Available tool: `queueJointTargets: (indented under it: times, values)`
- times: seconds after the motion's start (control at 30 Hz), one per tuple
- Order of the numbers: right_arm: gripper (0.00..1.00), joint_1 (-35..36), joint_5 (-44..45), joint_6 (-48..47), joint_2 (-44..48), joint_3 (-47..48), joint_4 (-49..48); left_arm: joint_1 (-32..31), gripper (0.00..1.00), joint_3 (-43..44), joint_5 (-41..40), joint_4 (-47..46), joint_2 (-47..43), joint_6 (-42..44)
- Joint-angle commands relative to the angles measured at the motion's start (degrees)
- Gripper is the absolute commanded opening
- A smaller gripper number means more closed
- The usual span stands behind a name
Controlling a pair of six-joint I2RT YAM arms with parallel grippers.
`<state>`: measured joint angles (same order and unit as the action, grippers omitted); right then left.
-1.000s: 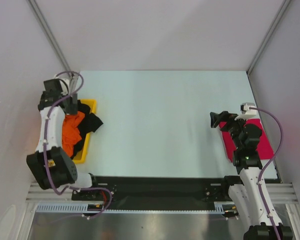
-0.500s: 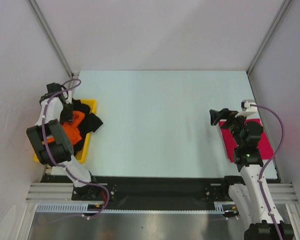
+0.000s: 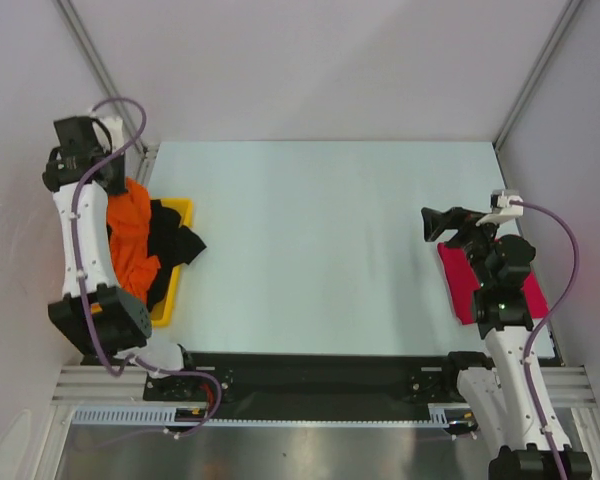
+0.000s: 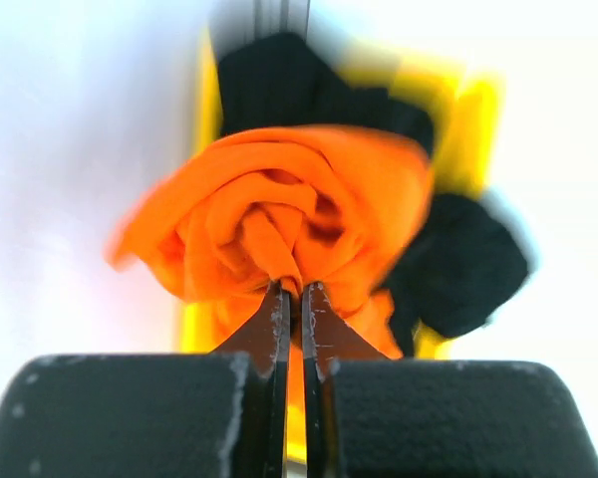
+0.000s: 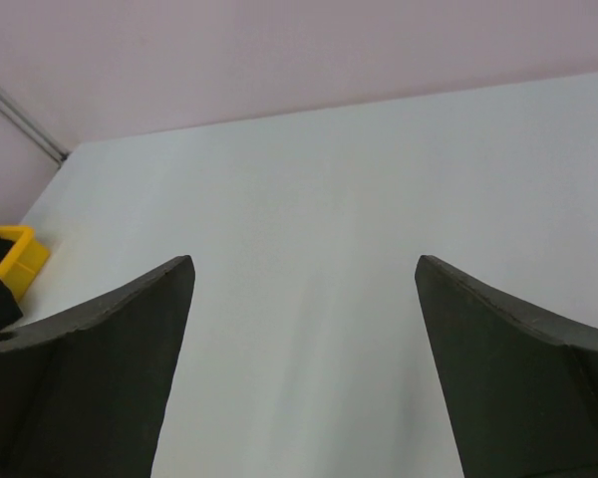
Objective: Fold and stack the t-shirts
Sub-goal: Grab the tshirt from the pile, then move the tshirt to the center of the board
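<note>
My left gripper [image 4: 296, 289] is shut on a bunched fold of the bright orange t-shirt [image 4: 299, 209], which hangs from its fingertips above the yellow tray [image 4: 468, 110]. From above, the orange t-shirt [image 3: 130, 240] stretches up out of the tray toward the left gripper [image 3: 113, 185]. The black t-shirt [image 3: 177, 245] lies crumpled in the tray and spills over its right rim. A magenta-pink t-shirt [image 3: 460, 285] lies flat at the table's right side, partly under the right arm. My right gripper [image 3: 432, 222] hovers open and empty beside it, its jaws [image 5: 304, 269] wide apart over bare table.
The yellow tray [image 3: 175, 290] stands at the table's left edge, close to the left wall. Booth walls and corner posts enclose the white table [image 3: 320, 240]. The tray's corner [image 5: 20, 254] shows at the far left of the right wrist view.
The left gripper closed on the orange t-shirt in the tray and rose toward the back left, drawing the shirt up. The right arm shifted slightly.
</note>
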<state>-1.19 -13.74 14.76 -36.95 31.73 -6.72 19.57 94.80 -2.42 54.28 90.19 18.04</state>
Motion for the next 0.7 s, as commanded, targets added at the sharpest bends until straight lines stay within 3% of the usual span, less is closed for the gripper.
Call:
queueJointTargets:
  times: [0.0,0.07,0.1,0.2,0.3,0.47,0.63,0.67]
  values:
    - [1.00,0.8,-2.8,2.2,-2.6,6.1,-1.7,-9.4,0.00,13.0,8.6,5.1,-9.2,0.5]
    - [1.00,1.0,-3.3,2.9,-4.7,7.5,-2.0,-15.5,0.00,19.2,9.5,8.1,-10.0,0.9]
    - [1.00,2.8,-3.5,3.1,-5.1,8.8,-2.1,-22.2,0.00,20.7,10.4,9.0,-10.2,1.6]
    - [1.00,5.3,-3.7,3.3,-7.3,10.9,-2.1,-31.7,0.00,24.8,17.5,10.8,-11.2,2.1]
    - [1.00,7.2,-3.2,3.1,-8.8,11.8,-1.5,-36.5,0.00,24.9,24.2,9.7,-12.2,1.7]
    - [1.00,11.8,-2.3,1.9,-10.3,12.9,-0.5,-37.9,0.00,21.5,28.8,5.0,-12.2,-0.8]
    - [0.99,16.0,-0.1,1.0,-13.8,14.8,3.7,-37.7,0.04,4.5,24.4,-5.0,-12.2,-0.3]
    - [0.98,19.4,0.9,0.1,-14.8,15.5,4.9,-37.3,0.04,1.9,23.2,-6.7,-12.2,-0.1]
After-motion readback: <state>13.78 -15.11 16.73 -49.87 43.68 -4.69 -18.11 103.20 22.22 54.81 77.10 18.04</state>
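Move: The left gripper already holds the orange t-shirt, its lower part still over the yellow bin, whose middle is under the hand, about 4 cm back and 20 cm down; the black t-shirt lies some 12 cm to its right and 16 cm down. The clear table middle is roughly 48 cm right, 3 cm back and 22 cm below. From the right hand, the orange t-shirt is about 85 cm left, 2 cm ahead and 10 cm lower; the red t-shirt is some 14 cm right, 6 cm back and 26 cm down. Keep the left fingers shut on the orange t-shirt and sweep it up and right, out of the bin and over the clear table, about 30 cm across; rise some 20 cm early, then sink about 8, drawing slightly back while turning the wrist clockwise some 55 degrees. Bring the open right gripper about 9 cm left towards the t-shirt, rising a little and turning counter-clockwise. ##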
